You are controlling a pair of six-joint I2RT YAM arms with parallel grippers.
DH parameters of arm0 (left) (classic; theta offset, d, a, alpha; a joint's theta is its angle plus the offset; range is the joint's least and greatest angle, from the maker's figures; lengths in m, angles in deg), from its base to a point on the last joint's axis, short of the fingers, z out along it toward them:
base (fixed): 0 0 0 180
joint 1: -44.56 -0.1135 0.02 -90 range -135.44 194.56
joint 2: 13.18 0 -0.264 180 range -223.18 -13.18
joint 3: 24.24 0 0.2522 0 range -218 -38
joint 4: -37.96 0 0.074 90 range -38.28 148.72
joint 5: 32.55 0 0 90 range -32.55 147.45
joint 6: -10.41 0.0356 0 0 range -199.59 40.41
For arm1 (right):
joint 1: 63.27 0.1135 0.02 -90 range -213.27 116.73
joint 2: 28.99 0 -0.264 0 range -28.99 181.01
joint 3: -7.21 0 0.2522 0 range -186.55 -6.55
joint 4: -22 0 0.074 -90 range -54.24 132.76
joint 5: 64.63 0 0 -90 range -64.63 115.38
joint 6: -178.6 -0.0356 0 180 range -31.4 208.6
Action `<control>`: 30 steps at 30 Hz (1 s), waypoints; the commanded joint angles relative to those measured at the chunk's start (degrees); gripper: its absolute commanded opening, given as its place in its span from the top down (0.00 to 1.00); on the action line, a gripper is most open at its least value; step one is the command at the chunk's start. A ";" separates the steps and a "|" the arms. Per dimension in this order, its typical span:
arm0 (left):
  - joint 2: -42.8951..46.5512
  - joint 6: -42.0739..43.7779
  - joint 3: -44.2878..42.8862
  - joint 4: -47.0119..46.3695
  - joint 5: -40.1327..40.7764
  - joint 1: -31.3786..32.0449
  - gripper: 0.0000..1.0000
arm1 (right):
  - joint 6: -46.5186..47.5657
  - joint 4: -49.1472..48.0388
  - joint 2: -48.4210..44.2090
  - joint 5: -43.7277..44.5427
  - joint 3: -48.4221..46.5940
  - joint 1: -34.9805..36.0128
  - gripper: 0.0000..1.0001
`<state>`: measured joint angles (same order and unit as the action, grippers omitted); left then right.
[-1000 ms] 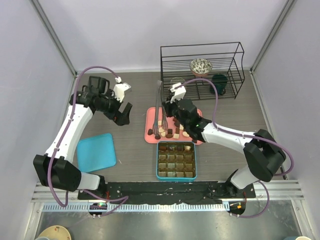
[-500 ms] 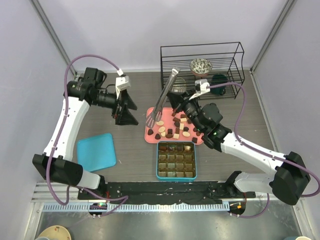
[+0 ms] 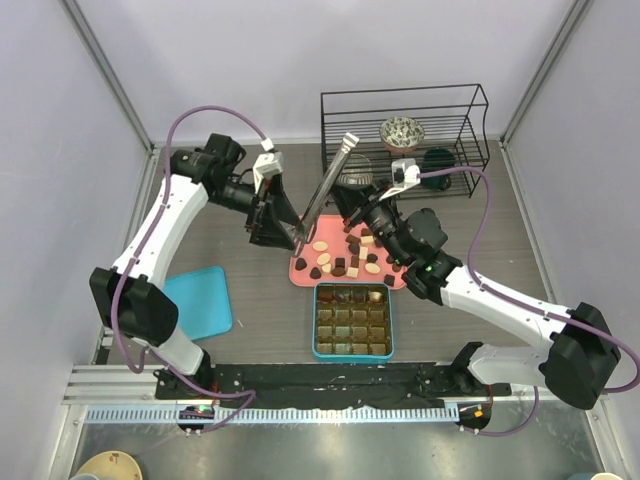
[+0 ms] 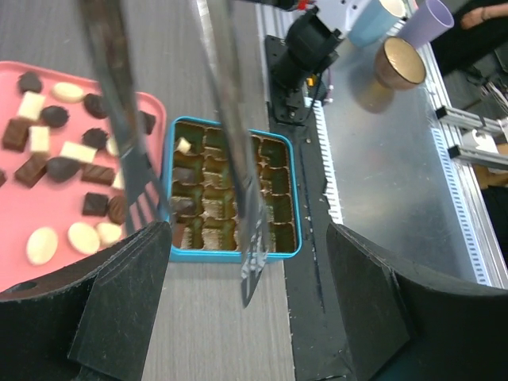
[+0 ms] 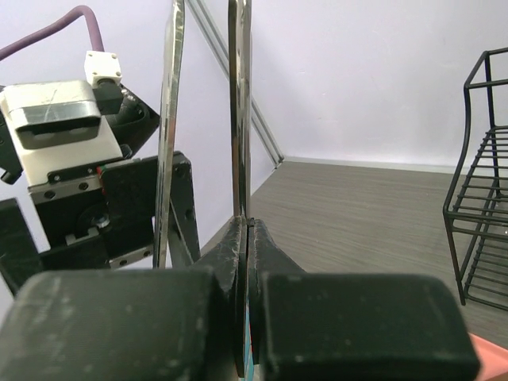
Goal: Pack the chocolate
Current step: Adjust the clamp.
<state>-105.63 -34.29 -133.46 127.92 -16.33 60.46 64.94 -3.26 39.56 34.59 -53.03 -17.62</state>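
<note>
Many small pieces of chocolate (image 3: pixel 345 262) in dark brown, mid brown and cream lie on the pink tray (image 3: pixel 299 272), seen too in the left wrist view as chocolate (image 4: pixel 55 159) on the tray (image 4: pixel 48 208). Metal tongs (image 3: pixel 325 190) slant over the tray's left end. My right gripper (image 3: pixel 342 196) (image 5: pixel 247 226) is shut on one arm of the tongs (image 5: pixel 238 111). My left gripper (image 3: pixel 281 227) (image 4: pixel 246 317) stands open, its fingers (image 4: pixel 119 302) on either side of the tong tips (image 4: pixel 251 238). The teal box (image 3: pixel 316 322) (image 4: pixel 230 255) holds a cream piece (image 4: pixel 183 146).
A flat blue lid (image 3: pixel 195 300) lies at the front left. A black wire rack (image 3: pixel 478 120) at the back holds a patterned bowl (image 3: pixel 402 131) and a dark green cup (image 3: pixel 438 160). Cups (image 4: pixel 401 62) stand on the metal ledge before the table.
The right arm lifted the tongs off the tray and tilted them left. My left arm swung right until its jaws straddle the tong tips, and they have narrowed slightly.
</note>
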 commanded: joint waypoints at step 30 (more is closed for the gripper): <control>7.53 -4.16 -2.80 18.89 3.20 6.25 0.98 | 3.10 8.43 -14.93 -22.22 5.96 0.14 0.25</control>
<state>-102.41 -37.65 -133.66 128.77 -11.98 66.78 67.08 1.79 28.05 19.88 -48.04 -17.60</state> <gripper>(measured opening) 0.056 0.606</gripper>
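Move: The clamp stands hinge-up in the right fingers, which are shut on one of its arms near mid-length. Its middle lies some 3 cm ahead of the open left hand, 6 cm to its right and 5 cm above. From the left hand, the chocolate tray is about 8 cm ahead and 12 cm right, the compartment box roughly 8 cm back and 13 cm right, both some 25 cm below. The clamp's middle is 1 cm left of the right hand and 2 cm above it, level forward. The clamp's other arm is pinched near its slotted end by the left fingers, which ease about 3 cm back and 2 cm right around it while shutting from wide open. Once they hold, the right fingers, steady until then, open past half and let go, that hand drawing back about 6 cm from the clamp and turning some 10 degrees counter-clockwise. ##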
